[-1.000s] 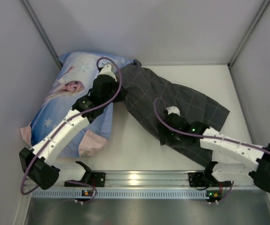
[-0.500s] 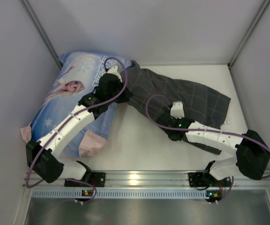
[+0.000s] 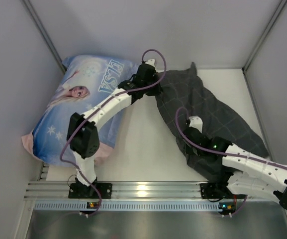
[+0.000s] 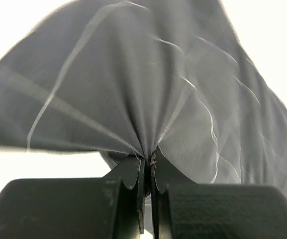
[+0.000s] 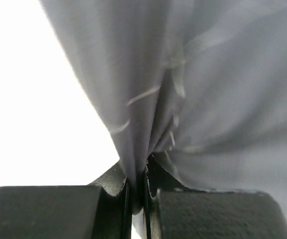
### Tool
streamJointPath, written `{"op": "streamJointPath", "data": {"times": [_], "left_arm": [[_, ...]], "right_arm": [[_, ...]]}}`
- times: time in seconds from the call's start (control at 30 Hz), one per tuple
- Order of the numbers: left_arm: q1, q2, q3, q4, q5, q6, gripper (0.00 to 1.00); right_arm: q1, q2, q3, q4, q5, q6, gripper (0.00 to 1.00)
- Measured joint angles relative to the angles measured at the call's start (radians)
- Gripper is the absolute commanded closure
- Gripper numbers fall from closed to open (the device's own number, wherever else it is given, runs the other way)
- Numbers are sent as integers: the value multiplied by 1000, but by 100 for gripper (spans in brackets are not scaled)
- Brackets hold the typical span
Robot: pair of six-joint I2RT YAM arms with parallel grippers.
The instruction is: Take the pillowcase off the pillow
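The dark grey checked pillowcase [image 3: 210, 107] lies bunched on the right half of the table, running from the back middle toward the near right. My left gripper [image 3: 156, 88] is shut on its far left end, and the fabric fans out from the closed fingertips [image 4: 147, 162]. My right gripper [image 3: 193, 149] is shut on a fold along the case's near left edge, with the cloth pinched between its fingertips [image 5: 137, 174]. The pillow is seen only in the top view.
A large blue ELSA cartoon-print pillow [image 3: 78, 107] lies at the left against the side wall. Grey walls [image 3: 148, 30] close the table at the back and on both sides. The arms' mounting rail [image 3: 148, 190] runs along the near edge.
My right gripper has shut on the pillowcase. The left arm has stretched toward the back middle, dragging the case's end off the ELSA pillow, and the case has swung rightward.
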Motion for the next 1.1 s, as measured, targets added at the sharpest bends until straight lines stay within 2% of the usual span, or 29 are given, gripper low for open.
{"op": "streamJointPath", "data": {"times": [0.2, 0.23, 0.27, 0.3, 0.33, 0.37, 0.4, 0.43, 0.63, 0.87, 0.97, 1.1], "left_arm": [[-35, 348, 351, -64, 56, 35, 100], [-45, 377, 385, -87, 60, 45, 90], [-53, 389, 400, -103, 60, 52, 76], [-56, 391, 406, -120, 48, 65, 60], [-56, 388, 407, -128, 33, 74, 47], [-52, 377, 406, -132, 13, 85, 2], [-45, 364, 402, -139, -7, 97, 1], [-37, 341, 388, -140, -26, 95, 1], [-13, 19, 135, -150, -139, 107, 1], [-77, -392, -111, -127, -164, 76, 1], [-161, -492, -256, -90, -166, 33, 1], [-284, -511, -502, -13, -116, -31, 1]], "right_arm": [[35, -16, -57, 175, -304, -3, 100], [37, -13, -56, 193, -336, -4, 100], [42, -12, -56, 206, -359, -9, 95], [43, -11, -56, 208, -371, -17, 66], [42, -11, -55, 206, -379, -17, 48], [43, -11, -49, 206, -393, -23, 32], [49, -11, -34, 201, -393, -39, 6], [51, -10, -9, 195, -386, -51, 1], [51, -13, 170, 154, -270, -105, 1], [43, -106, 249, 33, -116, -83, 1], [38, -187, 254, -18, -42, -44, 1], [34, -294, 282, -74, 14, -14, 1]]}}
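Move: Beyond the grip of both hands, the grey plaid pillowcase slants across the right half of the table: its middle lies about 27 cm right of the left hand, 6 cm back and 19 cm below, and some 13 cm right and 18 cm ahead of the right hand, 8 cm below. The Elsa pillow is about 38 cm left of the left hand, level with it. The front rail runs 17 cm behind the right hand. Swinging the pillowcase's far edge on rightward, the left hand goes about 8 cm right, some 4 forward and 6 down, while the right hand draws the near-left part 8 cm left and 4 back, rolling its left side up. Both open wide and let go; the left arcs up and sweeps back some 20 cm towards the base, the right rises about 16 cm, then returns rightward over the cloth. ##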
